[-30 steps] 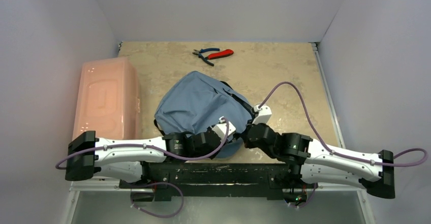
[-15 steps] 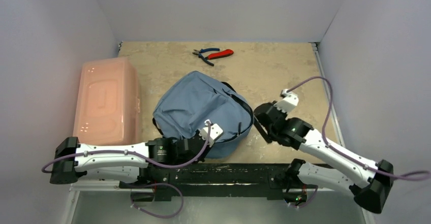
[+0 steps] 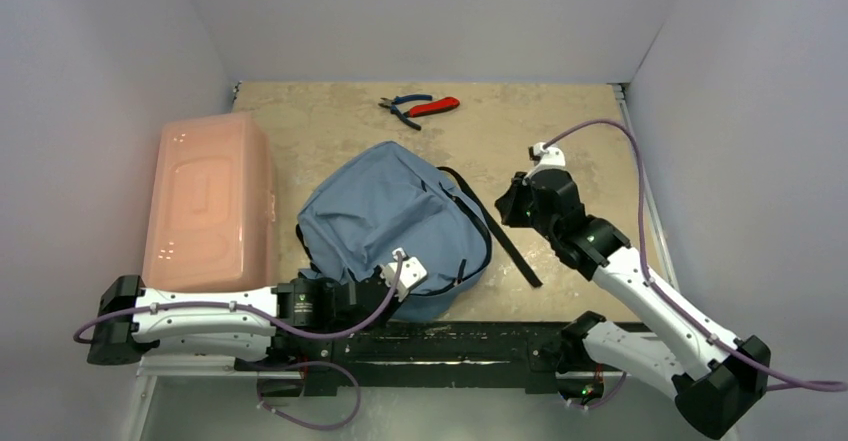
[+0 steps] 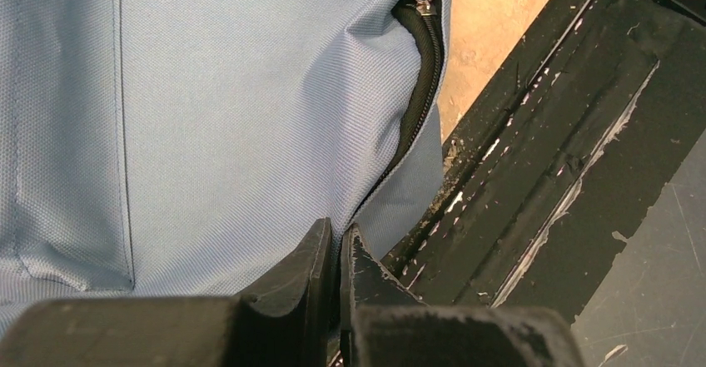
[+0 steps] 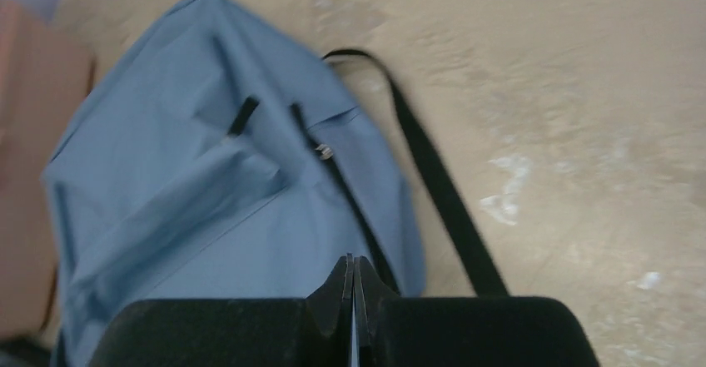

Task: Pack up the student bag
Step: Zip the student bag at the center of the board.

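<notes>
The student bag (image 3: 385,221), soft grey-blue with dark zip trim, lies in the middle of the table. My left gripper (image 3: 405,301) is at its near edge, beside the black base rail. In the left wrist view this gripper (image 4: 340,238) is shut on a fold of the bag's fabric (image 4: 208,117), just below the zip (image 4: 420,59). My right gripper (image 3: 510,206) hangs to the right of the bag, above the long black strap (image 3: 510,246). The right wrist view shows it (image 5: 353,263) shut with nothing in it, high over the bag (image 5: 208,184) and strap (image 5: 441,192).
A rigid translucent pink box (image 3: 210,196) stands left of the bag, against the left wall. Red and blue pliers (image 3: 420,107) lie at the far edge. The black base rail (image 3: 450,341) runs along the near edge. Walls close in left, right and behind.
My left gripper closed on the bag's near edge and drew back left, dragging the bag slightly. My right arm lifted and swung right and away from the bag; the strap now lies stretched out.
</notes>
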Controlling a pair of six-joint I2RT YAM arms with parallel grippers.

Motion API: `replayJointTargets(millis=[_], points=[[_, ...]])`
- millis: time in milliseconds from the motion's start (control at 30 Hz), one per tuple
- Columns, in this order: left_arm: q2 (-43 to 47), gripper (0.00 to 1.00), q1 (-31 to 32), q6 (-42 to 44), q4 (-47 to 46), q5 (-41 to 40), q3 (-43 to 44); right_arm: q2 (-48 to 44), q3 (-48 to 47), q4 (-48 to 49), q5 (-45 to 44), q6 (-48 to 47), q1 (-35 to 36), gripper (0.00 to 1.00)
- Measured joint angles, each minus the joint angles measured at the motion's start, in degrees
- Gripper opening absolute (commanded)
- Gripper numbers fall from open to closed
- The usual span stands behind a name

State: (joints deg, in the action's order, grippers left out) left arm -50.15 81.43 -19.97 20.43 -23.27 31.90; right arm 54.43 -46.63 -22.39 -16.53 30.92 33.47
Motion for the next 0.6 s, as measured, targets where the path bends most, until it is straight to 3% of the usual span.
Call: replayJointTargets(millis=[133, 200, 233, 400, 600], points=[[-2.3, 0.00, 0.0, 0.0, -0.8, 0.5, 0.0, -2.9, 1.8, -0.3, 17.0, -2.4, 0.4, 0.00], [-3.6, 0.00, 0.0, 0.0, -1.4, 0.9, 0.0, -3.6, 3.6, -0.5, 21.9, -2.9, 0.8, 0.43], [-4.0, 0.00, 0.0, 0.0, -1.6, 1.0, 0.0, -3.4, 4.5, -0.5, 23.9, -2.0, 1.2, 0.48], [-4.5, 0.00, 0.0, 0.0, -2.4, 1.3, 0.0, 0.4, 7.9, -0.3, 26.6, 7.5, 5.9, 0.55], [-4.5, 0.00, 0.0, -0.4, -2.4, 1.6, 0.0, 4.9, 8.8, -0.6, 22.5, 14.9, 13.2, 0.50]])
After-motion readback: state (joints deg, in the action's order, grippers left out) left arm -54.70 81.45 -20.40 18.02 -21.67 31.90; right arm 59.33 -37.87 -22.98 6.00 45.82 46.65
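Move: The zipper pull of the student bag lies about 11 cm back, 9 cm left and 11 cm below the shut right hand. The bag edge pinched by the left fingers is some 16 cm back and 18 cm left, 11 cm below that hand. The black strap's loose end lies about 14 cm back, 6 cm right and 18 cm below the right hand. From the left hand the pull is roughly 5 cm ahead and 10 cm right, nearly level. Back and left at first, then also downward, the right hand sweeps about 17 cm in towards the zipper pull, its wrist tipping down some 25 degrees and turning counter-clockwise about as much. Its shut fingers open to about half on the way and end straddling the pull tab, not closed on it. The left hand keeps pinching the bag's edge and eases it down a centimetre or so. ##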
